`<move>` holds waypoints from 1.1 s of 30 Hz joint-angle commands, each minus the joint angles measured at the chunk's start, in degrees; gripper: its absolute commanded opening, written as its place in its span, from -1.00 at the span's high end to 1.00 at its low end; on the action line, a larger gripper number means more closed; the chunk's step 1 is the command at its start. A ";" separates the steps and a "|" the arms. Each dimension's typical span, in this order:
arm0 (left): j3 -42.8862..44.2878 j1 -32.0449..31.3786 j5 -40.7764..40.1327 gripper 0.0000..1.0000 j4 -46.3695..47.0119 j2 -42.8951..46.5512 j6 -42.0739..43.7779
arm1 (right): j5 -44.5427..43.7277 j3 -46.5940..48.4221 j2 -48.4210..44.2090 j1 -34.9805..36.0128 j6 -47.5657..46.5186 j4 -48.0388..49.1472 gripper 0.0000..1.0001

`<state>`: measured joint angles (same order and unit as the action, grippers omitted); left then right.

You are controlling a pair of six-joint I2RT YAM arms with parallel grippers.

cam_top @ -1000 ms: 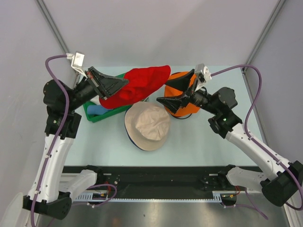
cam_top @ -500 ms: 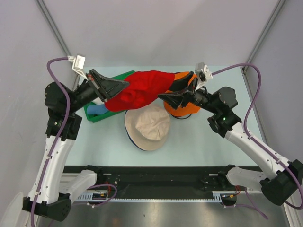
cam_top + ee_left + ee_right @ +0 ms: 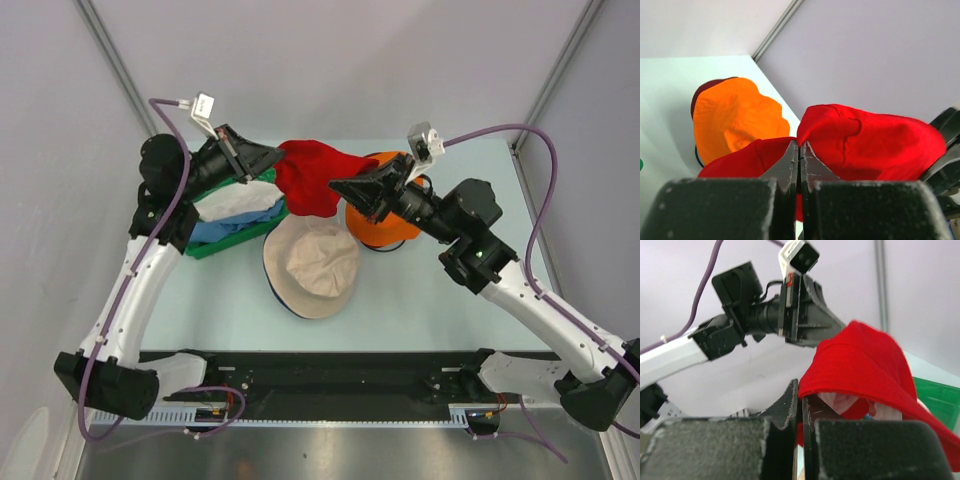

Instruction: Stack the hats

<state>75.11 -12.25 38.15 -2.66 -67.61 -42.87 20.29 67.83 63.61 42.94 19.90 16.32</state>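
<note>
The red hat (image 3: 312, 178) hangs bunched in the air between my two grippers, above the back of the table. My left gripper (image 3: 277, 156) is shut on its left edge, and the left wrist view shows red cloth (image 3: 865, 140) pinched at the fingertips (image 3: 800, 145). My right gripper (image 3: 334, 185) is shut on the brim at the opposite side, where that brim (image 3: 865, 360) sits in the closed jaws (image 3: 800, 386). Below lie a beige hat (image 3: 312, 265) at the table's middle and an orange hat (image 3: 388, 228) on a maroon one (image 3: 702, 92).
A green tray (image 3: 215, 246) at the back left holds a white hat (image 3: 240, 198) over a light blue one (image 3: 225, 228). A dark navy rim (image 3: 283, 298) shows under the beige hat. Frame posts rise at both back corners.
My right gripper has closed on the red hat's brim. My left arm has moved down and to the right, so the hat has bunched up and uncovered the tray.
</note>
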 commanded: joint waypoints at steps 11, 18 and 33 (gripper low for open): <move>9.34 -2.68 -2.81 0.99 12.67 -12.27 5.95 | 4.38 14.08 14.94 -15.94 2.24 -1.03 1.00; 16.73 -9.19 -8.18 0.99 7.42 -22.29 13.25 | 9.15 12.95 18.13 -25.88 11.10 -1.28 1.00; 9.18 -11.57 -2.11 0.07 5.74 -23.36 9.91 | 9.67 -4.98 2.58 -32.48 18.85 -12.27 1.00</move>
<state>85.93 -23.66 32.86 2.87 -93.34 -32.69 28.82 65.45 70.04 11.94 35.05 5.28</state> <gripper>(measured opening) 0.366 0.022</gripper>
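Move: Both hands already pinch the red hat between them. The orange hat on its stand lies about 12 cm ahead, 19 cm right of and 27 cm below the left hand; from the right hand, some 21 cm ahead, 12 cm right and 31 cm down. The beige hat is about 6 cm right of and 2 cm nearer than the left hand, or 7 cm straight ahead of the right, at similar depth. Both hands carry the red hat 15–20 cm forward, right and down towards the orange hat; left fingers part. ##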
